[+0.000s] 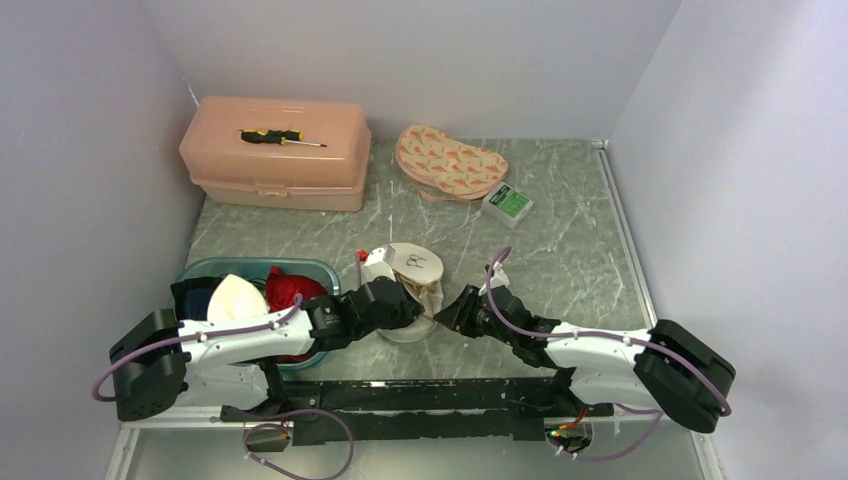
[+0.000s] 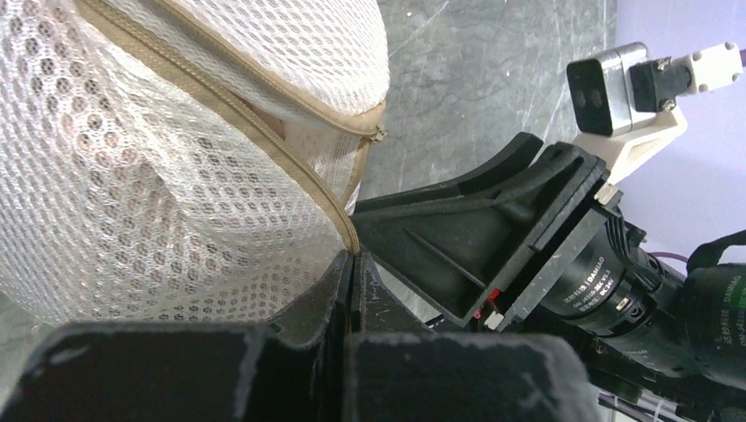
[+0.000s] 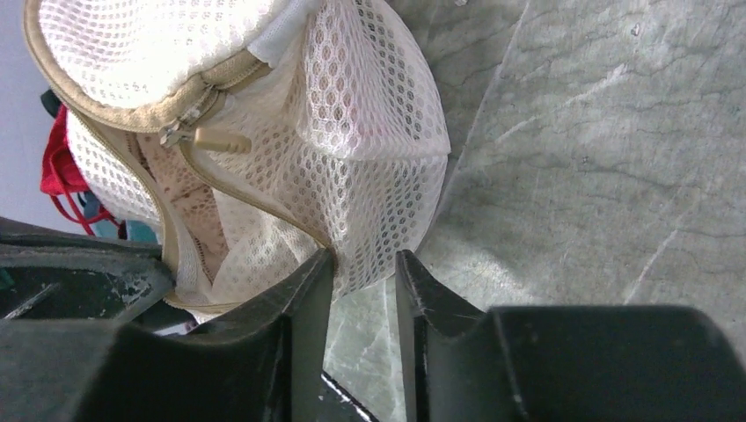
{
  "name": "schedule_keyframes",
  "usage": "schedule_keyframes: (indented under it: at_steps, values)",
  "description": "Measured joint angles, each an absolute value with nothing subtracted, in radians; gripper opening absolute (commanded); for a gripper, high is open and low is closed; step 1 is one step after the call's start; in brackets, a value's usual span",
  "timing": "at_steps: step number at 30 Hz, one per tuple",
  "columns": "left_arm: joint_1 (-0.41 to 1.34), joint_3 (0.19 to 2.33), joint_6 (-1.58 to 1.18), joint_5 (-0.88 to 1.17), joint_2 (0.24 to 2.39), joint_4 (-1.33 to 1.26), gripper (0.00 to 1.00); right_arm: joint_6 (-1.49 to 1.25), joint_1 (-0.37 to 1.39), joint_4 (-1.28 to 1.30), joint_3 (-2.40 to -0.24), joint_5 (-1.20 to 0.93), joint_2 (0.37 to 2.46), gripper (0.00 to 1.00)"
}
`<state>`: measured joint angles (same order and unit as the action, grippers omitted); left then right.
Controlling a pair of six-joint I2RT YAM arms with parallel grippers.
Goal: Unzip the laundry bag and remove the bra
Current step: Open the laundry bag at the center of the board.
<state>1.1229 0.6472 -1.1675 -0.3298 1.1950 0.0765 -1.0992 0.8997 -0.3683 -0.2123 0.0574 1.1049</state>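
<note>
The white mesh laundry bag (image 1: 415, 268) stands between both arms. My left gripper (image 2: 354, 257) is shut on the bag's (image 2: 132, 176) beige zipper seam, holding its left side (image 1: 405, 300). My right gripper (image 3: 363, 259) is open at the bag's (image 3: 352, 132) lower right, with a fold of mesh just between its tips, against one finger only. The zipper pull (image 3: 215, 139) hangs at the top of a partly open zipper. Pale lace fabric (image 3: 189, 220) shows inside, so I cannot tell the bra there. Red fabric with thin straps (image 3: 57, 171) lies outside the bag in the basin.
A blue basin (image 1: 250, 263) by the left arm holds a white cup (image 1: 237, 297) and red cloth (image 1: 285, 288). At the back are a pink toolbox (image 1: 275, 152) with a screwdriver (image 1: 280, 137), a flamingo-print pouch (image 1: 450, 165) and a small green box (image 1: 507, 204).
</note>
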Motion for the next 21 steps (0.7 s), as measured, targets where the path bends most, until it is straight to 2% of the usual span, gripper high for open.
schedule_keyframes:
  at_steps: [3,4,9,11,15,16,21]
  values:
    - [1.128,0.647,-1.166,-0.327,1.195,0.093,0.03,-1.085,0.895,-0.399,-0.216,0.059,1.147,0.03]
    - [1.129,0.647,-1.164,-0.326,1.195,0.096,0.03,-1.075,0.892,-0.403,-0.216,0.059,1.150,0.00]
    - [1.131,0.647,-1.142,-0.306,1.193,0.098,0.05,-1.012,0.858,-0.368,-0.216,0.078,1.114,0.00]
    - [1.133,0.648,-1.126,-0.295,1.190,0.104,0.17,-0.971,0.844,-0.331,-0.221,0.086,1.074,0.00]
    - [1.136,0.652,-1.096,-0.295,1.153,0.178,0.54,-0.876,0.830,-0.216,-0.266,0.114,0.999,0.00]
    - [1.136,0.656,-1.087,-0.298,1.137,0.204,0.59,-0.861,0.828,-0.197,-0.275,0.121,0.986,0.00]
    - [1.137,0.733,-1.041,-0.336,1.039,0.397,0.71,-0.796,0.825,-0.046,-0.305,0.152,0.872,0.01]
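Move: The left fingers already pinch the laundry bag's zip rim. From the right hand, its mesh side wall is at the half-open fingertips, roughly 1 cm to the left and 1 cm down. The round lid with the glasses drawing lies about 9 cm ahead and 4 cm left of the right hand, and 9 cm ahead and 1 cm left of the left hand. The green-labelled case is some 22 cm ahead of the right hand and 14 cm to its right. Close the right gripper on the mesh just under the zip rim, then draw the pinched mesh right, up and forward, about 6 cm in all, tilting the hand nearly 20 degrees so the fingertips lift. Once the right fingers have shut, open the left gripper to let go of the rim and bring it left, up and slightly back from the bag. ##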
